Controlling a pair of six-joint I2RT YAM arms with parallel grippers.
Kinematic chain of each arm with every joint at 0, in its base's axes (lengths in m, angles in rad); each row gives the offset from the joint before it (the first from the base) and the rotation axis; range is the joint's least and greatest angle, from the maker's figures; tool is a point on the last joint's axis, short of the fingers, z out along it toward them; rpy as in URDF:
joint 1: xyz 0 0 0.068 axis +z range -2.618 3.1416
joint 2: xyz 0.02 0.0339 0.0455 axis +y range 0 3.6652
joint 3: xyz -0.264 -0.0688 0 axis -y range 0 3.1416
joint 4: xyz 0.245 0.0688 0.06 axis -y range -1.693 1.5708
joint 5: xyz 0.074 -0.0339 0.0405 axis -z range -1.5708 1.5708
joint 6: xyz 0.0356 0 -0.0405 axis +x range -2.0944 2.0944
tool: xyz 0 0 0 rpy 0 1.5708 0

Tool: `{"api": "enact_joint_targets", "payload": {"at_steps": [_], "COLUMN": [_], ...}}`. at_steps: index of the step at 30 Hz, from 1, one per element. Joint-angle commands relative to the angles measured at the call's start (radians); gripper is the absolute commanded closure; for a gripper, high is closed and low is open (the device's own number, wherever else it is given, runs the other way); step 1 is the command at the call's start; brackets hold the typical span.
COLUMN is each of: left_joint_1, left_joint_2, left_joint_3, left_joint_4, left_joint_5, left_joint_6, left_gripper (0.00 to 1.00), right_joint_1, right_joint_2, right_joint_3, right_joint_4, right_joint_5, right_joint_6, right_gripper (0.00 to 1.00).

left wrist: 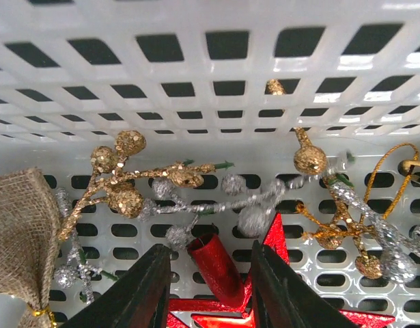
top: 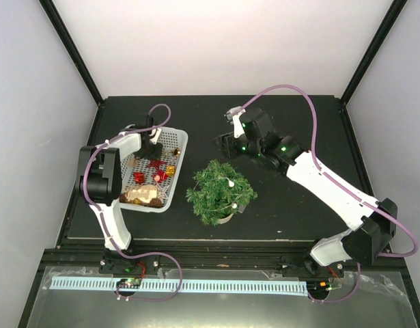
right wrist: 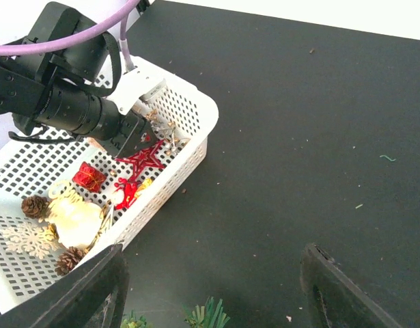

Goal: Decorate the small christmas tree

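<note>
The small christmas tree (top: 220,191), bushy and dark green in a pale pot, stands mid-table; its needle tips (right wrist: 210,316) show at the bottom of the right wrist view. The white perforated basket (top: 181,147) of ornaments sits to its left. My left gripper (top: 155,152) reaches into the basket. Its jaws (left wrist: 210,247) are open, one on each side of the red tube (left wrist: 216,270) of a glittery red star ornament (right wrist: 145,158), with a gap showing on the left side. Behind the tree, my right gripper (top: 227,143) hangs over bare table, its fingers (right wrist: 107,287) wide open and holding nothing.
The basket also holds a gold berry sprig (left wrist: 121,171), a silver sprig (left wrist: 254,198), a burlap piece (left wrist: 22,232), a red gift box (right wrist: 90,176), pine cones (right wrist: 33,205) and a white snowflake (right wrist: 29,239). The basket wall (left wrist: 210,82) rises just ahead of the left jaws.
</note>
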Motion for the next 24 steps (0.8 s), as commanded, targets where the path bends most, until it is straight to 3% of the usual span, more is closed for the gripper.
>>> {"api": "enact_joint_targets", "payload": {"at_steps": [1, 13, 24], "left_joint_1": [-0.006, -0.006, 0.009], "left_joint_2": [0.051, 0.064, -0.064], "left_joint_3": [0.025, 0.024, 0.082], "left_joint_4": [0.025, 0.015, -0.080], "left_joint_5": [-0.020, -0.028, -0.013], "left_joint_6": [-0.005, 0.016, 0.059], "left_gripper": [0.67, 0.90, 0.94], "right_joint_1": [-0.007, -0.017, -0.018], "right_joint_2": [0.017, 0.025, 0.014], "right_joint_3": [-0.011, 0.002, 0.007], "right_joint_4": [0.026, 0.024, 0.017], "right_joint_5": [-0.017, -0.032, -0.031], "right_joint_6": [-0.011, -0.011, -0.007], "right_gripper": [0.30, 0.30, 0.30]}}
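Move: The red star's middle lies under the left fingers, about 2 cm below them and some 1 cm back and to the right, its socket tube standing up between the open tips. A silver sprig is 4 cm ahead and 1 cm right; the gold bell is 4 cm ahead, 8 cm right; the red gift box is about 6 cm back and 6 cm left. From the right hand the star is roughly 10 cm ahead, 30 cm left and 27 cm down. Easing down and forward by barely 1 cm over the red star, the left hand shuts its partly open fingers and pinches the socket tube from both sides. With the tube gripped, it rises again by a bit under 1 cm, back to about its starting height, the wrist barely turning. ##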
